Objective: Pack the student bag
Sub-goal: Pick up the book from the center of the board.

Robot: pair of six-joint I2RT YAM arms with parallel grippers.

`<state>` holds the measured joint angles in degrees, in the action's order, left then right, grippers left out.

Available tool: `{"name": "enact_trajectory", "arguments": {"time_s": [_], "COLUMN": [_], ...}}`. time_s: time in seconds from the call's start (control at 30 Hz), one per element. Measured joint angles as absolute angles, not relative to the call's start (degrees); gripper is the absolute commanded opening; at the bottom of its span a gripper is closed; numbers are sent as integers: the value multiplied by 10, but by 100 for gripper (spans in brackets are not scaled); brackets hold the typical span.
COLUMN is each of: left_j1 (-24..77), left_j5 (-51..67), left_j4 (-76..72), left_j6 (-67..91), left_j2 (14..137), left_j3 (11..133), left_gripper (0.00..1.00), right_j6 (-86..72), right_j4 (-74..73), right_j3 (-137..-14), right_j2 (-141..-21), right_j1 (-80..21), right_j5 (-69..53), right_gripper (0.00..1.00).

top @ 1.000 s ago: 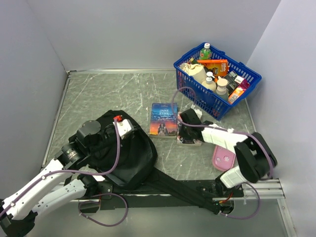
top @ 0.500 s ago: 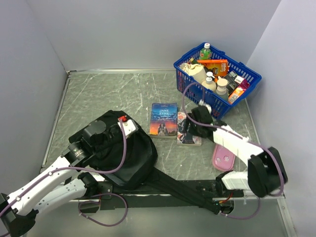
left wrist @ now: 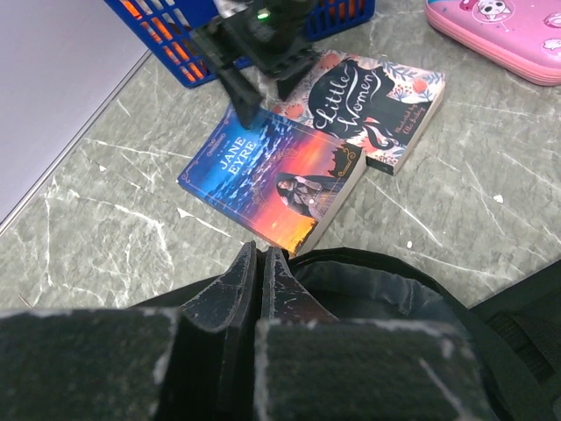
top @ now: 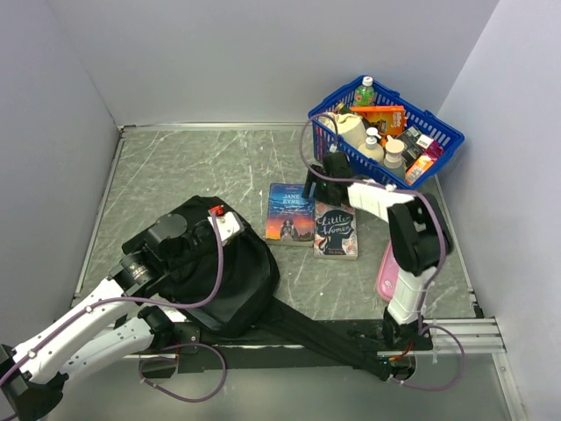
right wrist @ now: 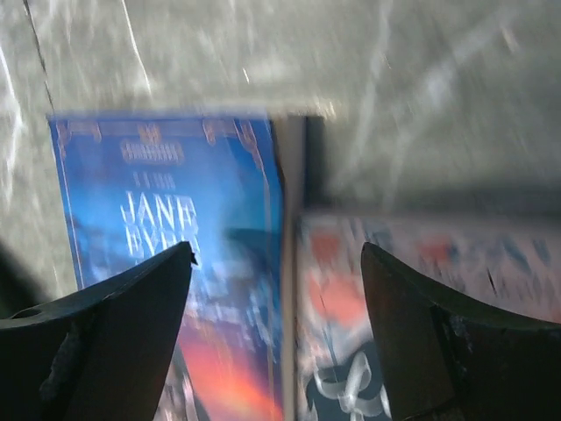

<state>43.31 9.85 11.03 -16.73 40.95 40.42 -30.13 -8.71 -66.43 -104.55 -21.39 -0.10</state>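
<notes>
The student bag (top: 235,282), a soft black backpack, lies at the near left with its straps trailing right. My left gripper (top: 230,230) sits on the bag's top, shut (left wrist: 260,256) on the rim of its opening (left wrist: 377,279). Two books lie side by side mid-table: a blue Jane Eyre (top: 291,212) (left wrist: 272,180) and a dark Little Women (top: 336,231) (left wrist: 372,105). My right gripper (top: 317,186) hangs open just above the far ends of the books, over the seam between them (right wrist: 279,254), holding nothing.
A blue plastic mesh basket (top: 453,139) full of bottles and packets stands at the back right, close behind my right gripper. A pink pencil case (top: 389,274) (left wrist: 500,35) lies right of the books. Grey walls close in on three sides.
My right gripper has opened and swung from the near end of Little Women to the books' far ends, uncovering that book. The left arm and bag have barely moved.
</notes>
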Motion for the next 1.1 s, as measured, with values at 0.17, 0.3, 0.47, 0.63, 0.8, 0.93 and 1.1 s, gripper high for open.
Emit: {"name": "enact_trajectory", "arguments": {"time_s": [0.17, 0.3, 0.47, 0.63, 0.8, 0.93, 1.1], "left_j1": [433, 433, 433, 433, 433, 433, 433], "left_j5": [99, 98, 98, 98, 98, 98, 98], "left_j4": [114, 116, 118, 118, 118, 118, 118], "left_j6": [-166, -166, -166, -166, -166, -166, -166], "left_j2": [403, 397, 393, 389, 384, 381, 380], "left_j3": [404, 404, 404, 404, 404, 404, 404], "left_gripper": [1, 1, 1, 1, 1, 1, 1], "right_j6": [-294, -292, -290, -291, -291, -291, -291], "right_j4": [-96, -101, -103, -90, -63, -55, -49], "right_j3": [-751, -773, -785, -782, -751, -736, -711], "right_j2": [-1109, -1124, -1140, -1139, -1126, -1108, -1056], "right_j1": [-214, -218, -224, -229, -243, -258, -283], "right_j5": [-11, -23, -36, -50, -54, -54, -55], "right_gripper": [82, 79, 72, 65, 63, 63, 64]}}
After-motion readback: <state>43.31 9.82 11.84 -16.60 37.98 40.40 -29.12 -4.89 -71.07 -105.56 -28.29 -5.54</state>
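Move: Just behind and to the left of the right hand lies Jane Eyre, its middle about 6 cm to the left, 6 cm back and 3 cm below, so the open fingers hover by the far part of its right edge. Little Women lies 7 cm to the right and 11 cm back, the blue basket some 21 cm right and 17 cm ahead. From the left hand, Jane Eyre is roughly 14 cm ahead, 17 cm right and 22 cm below. Reaching some 4 cm forward first, the right hand then sweeps left along the far end of Jane Eyre, about 8 cm in all, drifting back again while its fingers close partway onto the book's right edge, one over the cover. Near the end it lifts about 3 cm with that edge held, turning some 10 degrees counter-clockwise. ##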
